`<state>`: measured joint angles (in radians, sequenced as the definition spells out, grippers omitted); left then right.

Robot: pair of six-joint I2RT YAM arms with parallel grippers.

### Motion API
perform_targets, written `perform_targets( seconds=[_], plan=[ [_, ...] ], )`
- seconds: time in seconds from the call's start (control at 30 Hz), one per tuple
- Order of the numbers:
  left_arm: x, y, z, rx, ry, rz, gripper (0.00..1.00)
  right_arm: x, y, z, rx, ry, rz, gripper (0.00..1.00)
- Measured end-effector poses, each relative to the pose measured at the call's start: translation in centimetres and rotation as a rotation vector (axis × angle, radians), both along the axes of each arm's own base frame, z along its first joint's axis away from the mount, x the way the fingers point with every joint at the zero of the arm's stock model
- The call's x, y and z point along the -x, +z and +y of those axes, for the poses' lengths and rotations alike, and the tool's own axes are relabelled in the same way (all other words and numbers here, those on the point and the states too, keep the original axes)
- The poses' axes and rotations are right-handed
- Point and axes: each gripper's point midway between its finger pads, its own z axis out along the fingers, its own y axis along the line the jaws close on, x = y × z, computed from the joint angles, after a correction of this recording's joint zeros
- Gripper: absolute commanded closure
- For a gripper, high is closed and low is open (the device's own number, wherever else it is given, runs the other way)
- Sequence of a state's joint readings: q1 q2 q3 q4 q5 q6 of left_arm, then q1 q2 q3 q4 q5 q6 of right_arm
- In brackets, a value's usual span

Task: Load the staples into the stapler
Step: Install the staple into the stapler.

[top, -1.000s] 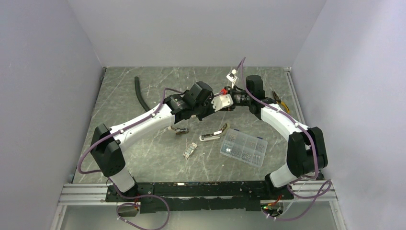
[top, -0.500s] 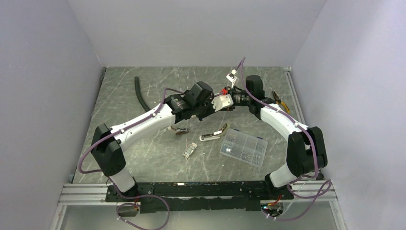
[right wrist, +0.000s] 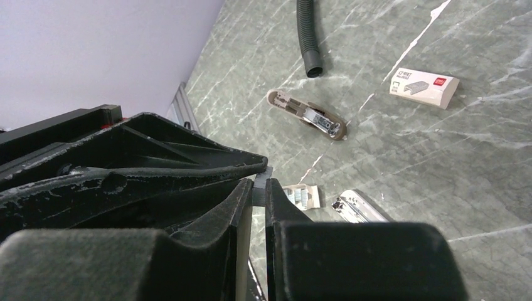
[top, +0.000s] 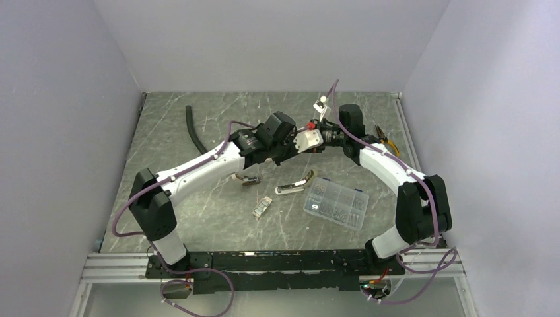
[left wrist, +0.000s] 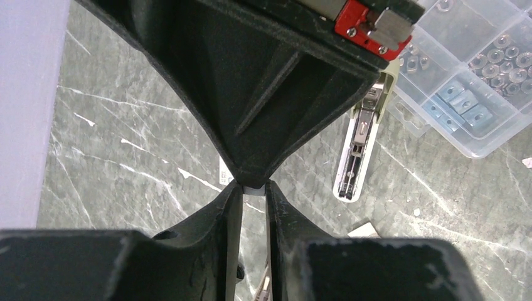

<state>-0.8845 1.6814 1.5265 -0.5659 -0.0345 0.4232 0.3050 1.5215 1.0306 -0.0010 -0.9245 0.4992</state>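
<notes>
My two grippers meet tip to tip in mid-air above the table's middle. A short grey strip of staples sits between both pairs of fingertips. In its own view my left gripper is shut on one end of the strip. My right gripper is shut on the other end. From above, the left gripper and right gripper hide the strip. The stapler lies swung open on the table below them, its silver-white channel facing up.
A clear compartment box of metal bits stands right of the stapler. A white staple box and a small brown stapler-like piece lie to its left. An open staple carton, a black hose and pliers are also here.
My right gripper's fingers have closed onto the staple strip that my left gripper holds. The left arm's elbow has shifted slightly; the meeting point has stayed put.
</notes>
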Motion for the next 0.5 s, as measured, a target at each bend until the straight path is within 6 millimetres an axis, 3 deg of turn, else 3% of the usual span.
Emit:
perform_targets(
  seconds=[0.23, 0.5],
  plan=[
    [0.2, 0.2, -0.5, 0.018, -0.016, 0.003, 0.54, 0.6, -0.6, -0.6, 0.023, -0.017, -0.021, 1.0],
    [1.3, 0.8, 0.0, 0.058, -0.054, 0.024, 0.51, 0.9, -1.3, -1.6, 0.052, -0.067, -0.036, 1.0]
  ],
)
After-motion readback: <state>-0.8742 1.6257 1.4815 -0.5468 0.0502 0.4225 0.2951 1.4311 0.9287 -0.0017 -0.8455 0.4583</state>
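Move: The staples are between my left fingertips, with the right fingertips closed on them too. From my right hand, the open white stapler is about 14 cm below, some 3 cm back and 2 cm to the right. At table height, the staple box lies about 9 cm ahead and 5 cm left, the staple pack 10 cm back and 8 cm left, the brown stapler 11 cm left and level. From my left hand, the white stapler is likewise about 3 cm back, 2 cm right and 14 cm below. My left fingers open and let go of the staples while my right fingers keep their pinch. My right hand draws them clear to the right, sinking and easing back a little, about 2 cm in all, towards the open stapler. My left hand, first edging slightly right, backs off and rises about 1.5 cm. ##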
